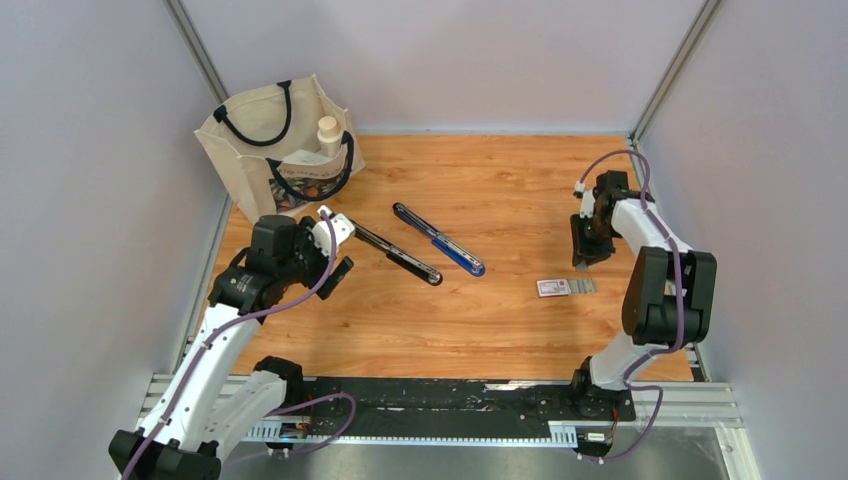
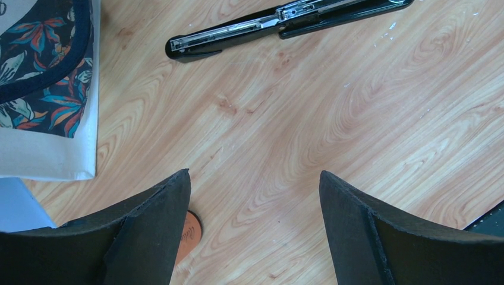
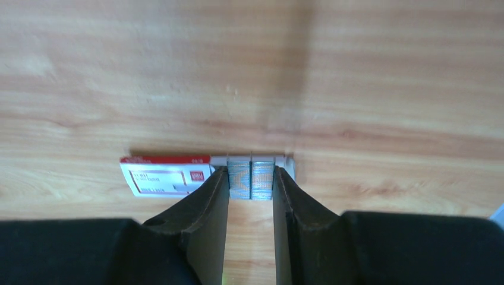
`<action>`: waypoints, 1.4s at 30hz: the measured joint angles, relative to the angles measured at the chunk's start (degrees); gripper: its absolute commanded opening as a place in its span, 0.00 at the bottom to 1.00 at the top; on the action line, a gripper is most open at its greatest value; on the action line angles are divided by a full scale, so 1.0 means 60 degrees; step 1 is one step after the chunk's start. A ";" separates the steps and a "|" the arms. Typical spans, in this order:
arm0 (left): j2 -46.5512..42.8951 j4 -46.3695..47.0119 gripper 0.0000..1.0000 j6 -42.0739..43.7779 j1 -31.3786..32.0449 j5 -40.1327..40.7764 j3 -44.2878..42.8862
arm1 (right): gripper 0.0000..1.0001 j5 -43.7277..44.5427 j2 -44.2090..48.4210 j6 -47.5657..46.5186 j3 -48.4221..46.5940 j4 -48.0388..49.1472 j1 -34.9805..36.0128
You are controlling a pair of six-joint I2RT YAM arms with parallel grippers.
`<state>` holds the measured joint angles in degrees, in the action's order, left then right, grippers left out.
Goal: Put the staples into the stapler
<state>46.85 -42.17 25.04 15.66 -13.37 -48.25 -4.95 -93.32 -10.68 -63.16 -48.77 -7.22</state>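
A black stapler [image 1: 398,253] lies opened out flat left of the table's centre, its metal magazine showing in the left wrist view [image 2: 261,24]. Beside it lies a second, blue-and-black stapler [image 1: 440,240]. The staples [image 1: 582,286] are grey strips next to their white and red box [image 1: 553,288] at the right. My right gripper [image 1: 582,258] hovers just above the rest, its jaws partly closed; in the right wrist view the fingertips [image 3: 221,178] hold some of the strips [image 3: 251,178]. My left gripper [image 1: 345,250] stands wide open over bare wood [image 2: 255,175], near the black stapler's end.
A cream tote bag [image 1: 280,150] with a floral pocket [image 2: 41,71] and a white bottle [image 1: 328,135] stands at the back left. A small orange disc [image 2: 189,234] lies under my left finger. Grey walls enclose the table; a metal rail [image 1: 450,410] runs along the near edge.
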 measured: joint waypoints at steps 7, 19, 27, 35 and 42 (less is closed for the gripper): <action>0.0025 0.0069 0.87 0.0000 -0.0004 0.0062 0.0142 | 0.28 -0.0007 -0.1781 0.0106 -0.2226 -0.0033 0.0634; 0.0055 0.0146 0.88 0.0000 -0.0004 0.0146 0.0160 | 0.36 0.0262 -0.3566 0.0135 -0.3217 -0.0062 0.2255; 0.0087 0.0149 0.88 0.0000 -0.0004 0.0175 0.0164 | 0.55 0.0233 -0.3574 0.0076 -0.3217 -0.0036 0.2361; 0.0087 0.0149 0.88 0.0000 -0.0004 0.0171 0.0164 | 0.57 0.0229 -0.2900 -0.0189 -0.2867 -0.0113 0.2313; 0.0098 0.0153 0.88 0.0000 0.0000 0.0168 0.0164 | 0.56 0.0503 -0.2521 -0.0510 -0.2710 -0.0251 0.1956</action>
<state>47.44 -41.25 25.04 15.66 -12.36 -47.27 -1.93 -108.44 -13.74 -79.42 -50.28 4.51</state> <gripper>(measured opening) 0.879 0.562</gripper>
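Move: My right hand already holds the staples a few centimetres above the table. The bare spot to set them on lies about 8 cm ahead, 8 cm left and 4 cm lower. The staple box sits some 3 cm back and 5 cm left, its tray of remaining staples 3 cm back and straight below; the blue stapler's middle is about 28 cm left and 10 cm ahead. From my idle left hand that spot is roughly 13 cm ahead, 38 cm right and 17 cm down. I swing my right hand forward about 8 cm, away from the tray, curving left by nearly 8 cm while sinking some 4 cm from the crest and turning about 13 degrees counter-clockwise. With the staples down on the bare wood I open my fingers and let go, then lift clear by 2 to 3 cm, drifting right and slightly back. ##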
